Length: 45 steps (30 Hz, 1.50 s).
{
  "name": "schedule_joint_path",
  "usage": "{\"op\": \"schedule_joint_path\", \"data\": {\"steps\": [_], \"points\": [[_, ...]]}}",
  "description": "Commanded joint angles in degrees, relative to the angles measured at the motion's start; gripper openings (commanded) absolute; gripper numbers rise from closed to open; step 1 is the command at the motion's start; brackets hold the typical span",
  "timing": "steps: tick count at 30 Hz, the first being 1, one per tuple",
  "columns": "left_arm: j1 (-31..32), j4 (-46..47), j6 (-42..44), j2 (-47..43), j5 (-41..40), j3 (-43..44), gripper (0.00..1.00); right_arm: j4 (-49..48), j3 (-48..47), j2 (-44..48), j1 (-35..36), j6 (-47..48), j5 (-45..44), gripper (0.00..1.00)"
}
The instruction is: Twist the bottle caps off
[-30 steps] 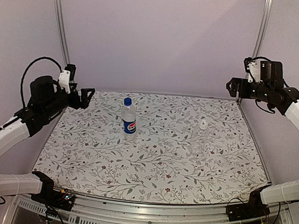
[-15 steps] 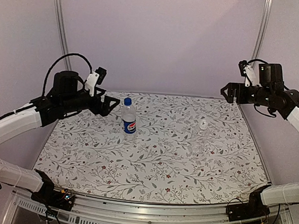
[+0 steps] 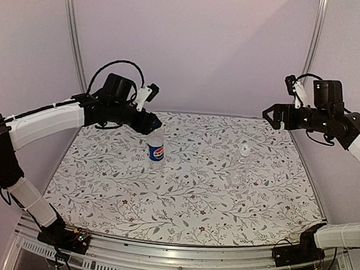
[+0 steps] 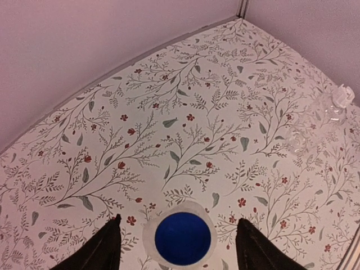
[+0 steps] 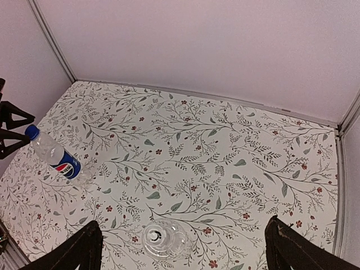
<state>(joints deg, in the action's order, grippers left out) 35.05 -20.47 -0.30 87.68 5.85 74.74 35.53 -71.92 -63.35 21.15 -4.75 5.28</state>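
Observation:
The taller bottle (image 3: 156,149), with a Pepsi label, stands upright left of the table's middle. My left gripper (image 3: 151,126) hangs right over its top and hides the cap from the top view. In the left wrist view the blue cap (image 4: 183,238) sits between the two fingers of my left gripper (image 4: 179,219), with a gap on each side; the jaws are open. The shorter clear bottle (image 3: 244,156) with its pale cap (image 3: 245,149) stands to the right. My right gripper (image 3: 268,114) hovers high to the right of that bottle (image 5: 163,239), open and empty.
A floral cloth (image 3: 189,190) covers the table. Pale walls close in the back and both sides, with metal posts (image 3: 73,36) in the back corners. A metal rail (image 3: 178,257) with the arm bases runs along the front edge.
My left arm has swung right from the left wall to above the Pepsi bottle, and its jaws have narrowed around the blue cap. The right gripper has drifted slightly left.

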Motion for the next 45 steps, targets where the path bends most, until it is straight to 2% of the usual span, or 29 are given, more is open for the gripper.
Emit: {"op": "schedule_joint_path", "data": {"steps": [1, 9, 21, 25, 29, 33, 39, 45], "points": [[0.9, -6.2, 0.0, 3.0, 0.4, 3.4, 0.64, -0.5, 0.9, 0.9, 0.5, 0.6, 1.5, 0.99], [0.9, -6.0, 0.2, 5.3, 0.7, 4.3, 0.45, -1.2, 1.7, 0.3, 0.7, 0.6, 2.3, 0.99], [0.9, -4.8, -0.1, 6.4, 1.7, 5.1, 0.33, -1.3, 1.9, -1.0, 1.0, 1.1, 2.5, 0.99], [0.9, -4.3, 0.1, 5.5, 1.7, 4.7, 0.25, -1.4, 1.9, -1.6, 1.1, 1.3, 2.4, 0.99], [0.9, -3.8, 0.2, 3.3, 2.4, 4.4, 0.12, -2.5, 1.5, -2.3, 2.0, 1.5, 3.3, 0.99], [0.9, -2.4, 0.2, -0.9, 8.4, 3.4, 0.01, -5.6, 0.8, -2.4, 3.8, 2.3, 6.2, 0.99], [1.3, 1.7, -2.7, -7.0, 23.0, 1.6, 0.0, -14.2, -0.4, -4.1, 12.0, 5.1, 14.5, 0.99], [4.1, 2.8, -4.1, -9.3, 30.1, 2.3, 0.0, -13.6, -5.7, -13.5, 23.3, 11.3, 18.5, 0.99]]}}
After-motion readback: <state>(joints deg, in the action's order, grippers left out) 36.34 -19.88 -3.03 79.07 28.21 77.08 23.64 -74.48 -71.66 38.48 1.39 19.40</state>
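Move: Just under the left hand, between its half-open fingers, sits the blue cap, about 3 cm down and 1 cm to the right; the middle of its Pepsi bottle is some 14 cm below the hand. The clear bottle stands roughly 31 cm to the left hand's right and 7 cm nearer the base. From the right hand, the Pepsi bottle lies about 37 cm left, 9 cm ahead and 22 cm down, while the clear bottle is only about 6 cm left and 2 cm ahead. Sinking about 3 cm over the Pepsi bottle, the left hand closes on the blue cap and pinches it, stays there a while, then raises it some 12 cm while drawing back 8 cm, rolling right side up and turning clockwise. Late on, the right hand, still open, sweeps about 15 cm left towards the bottle and slightly back, turning some 30 degrees counter-clockwise. ##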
